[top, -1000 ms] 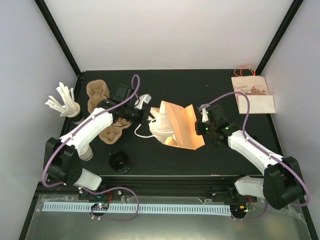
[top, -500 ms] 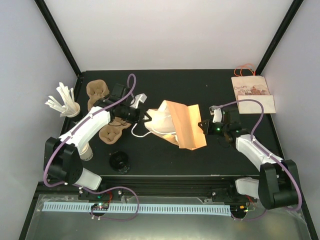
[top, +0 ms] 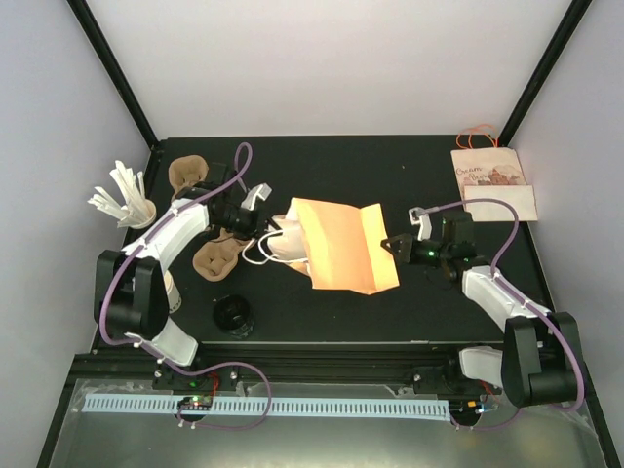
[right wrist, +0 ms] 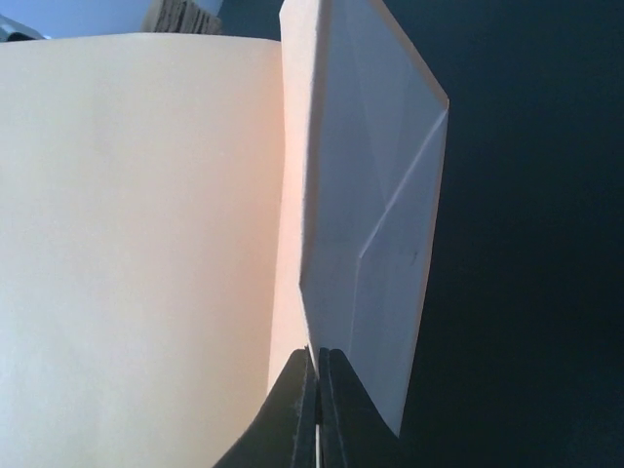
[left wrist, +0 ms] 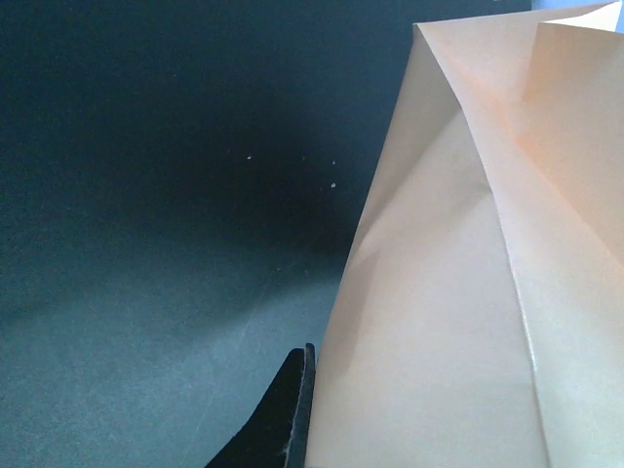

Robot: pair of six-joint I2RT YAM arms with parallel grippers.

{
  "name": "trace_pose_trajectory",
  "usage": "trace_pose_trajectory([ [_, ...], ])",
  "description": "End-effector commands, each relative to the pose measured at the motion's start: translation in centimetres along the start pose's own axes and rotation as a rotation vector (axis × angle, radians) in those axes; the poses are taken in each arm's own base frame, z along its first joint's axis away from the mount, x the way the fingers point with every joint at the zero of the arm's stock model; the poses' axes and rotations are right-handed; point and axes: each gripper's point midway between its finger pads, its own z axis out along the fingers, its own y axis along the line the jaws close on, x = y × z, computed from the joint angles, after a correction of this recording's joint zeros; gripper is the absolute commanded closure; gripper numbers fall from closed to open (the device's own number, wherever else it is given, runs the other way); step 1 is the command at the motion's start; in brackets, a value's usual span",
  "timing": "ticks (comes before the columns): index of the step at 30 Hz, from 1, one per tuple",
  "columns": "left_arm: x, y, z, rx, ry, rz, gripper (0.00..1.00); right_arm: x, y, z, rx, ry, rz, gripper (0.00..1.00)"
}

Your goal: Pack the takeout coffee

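A tan paper bag lies on its side in the middle of the black table, with its white handles at the left end. My left gripper is shut on the bag's mouth edge. In the left wrist view only one black finger shows, pressed against the bag. My right gripper is shut on the folded bottom flap at the bag's right end. The right wrist view shows that gripper pinching the paper of the bag. A white paper cup stands behind my left arm, partly hidden.
Two brown pulp cup carriers lie at the left. A cup of white stirrers stands at the far left. A black lid lies near the front left. Another printed bag lies flat at the back right.
My right gripper has closed on the bag's bottom flap. The left gripper has pulled the bag's mouth to the left, so the bag now lies stretched and flatter between both grippers.
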Motion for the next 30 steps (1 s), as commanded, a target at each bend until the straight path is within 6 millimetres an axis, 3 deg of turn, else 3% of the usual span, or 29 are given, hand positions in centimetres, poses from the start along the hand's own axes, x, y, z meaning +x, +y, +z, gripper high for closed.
trace_pose_trajectory([
  [1,-1.3,1.7,-1.3,-0.052,-0.039,0.015,0.98,-0.9,0.0,-0.9,-0.035,-0.047,0.043,0.99],
  [11,-1.1,1.5,-1.3,-0.020,-0.058,0.006,0.95,-1.7,-0.8,-1.7,-0.096,-0.113,0.166,0.99],
  [14,-1.6,-0.4,-1.8,0.063,-0.092,0.033,0.82,-1.8,-0.1,-1.8,-0.104,-0.104,0.134,0.99],
  [17,-2.6,-2.6,-3.2,0.113,-0.154,0.070,0.60,-2.2,-0.1,-1.8,-0.058,-0.091,0.086,0.99],
  [20,-3.4,-4.5,-5.0,0.129,-0.213,0.114,0.50,-2.5,-0.2,-1.6,-0.017,-0.080,0.055,0.99],
  [29,-1.7,-6.3,-7.2,0.132,-0.267,0.104,0.49,-3.7,-0.5,-1.2,0.024,-0.088,0.034,0.99],
  [30,-1.3,-7.2,-8.2,0.144,-0.299,0.121,0.49,-3.8,-0.6,-1.2,0.026,-0.090,0.034,0.99],
])
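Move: The peach paper bag is held between the hands: its middle is about 14 cm to the left hand's right, 3 cm nearer the base and slightly lower. From the right hand it is some 9 cm left, 1 cm back and slightly lower. The cup carrier sits about 9 cm left and 5 cm back of the left hand, the black cup some 7 cm left and 17 cm back, both well below on the table. The paper bag is still pinched at both ends until the left fingers, after about half a second nearly still, open to half and let go of its handle end; that hand then rises about 8 cm clear of it, turning some 15 degrees. The right fingers keep their shut grip on the opposite end, easing about 2 cm to the right, then forward and up, rolling slightly and back. ##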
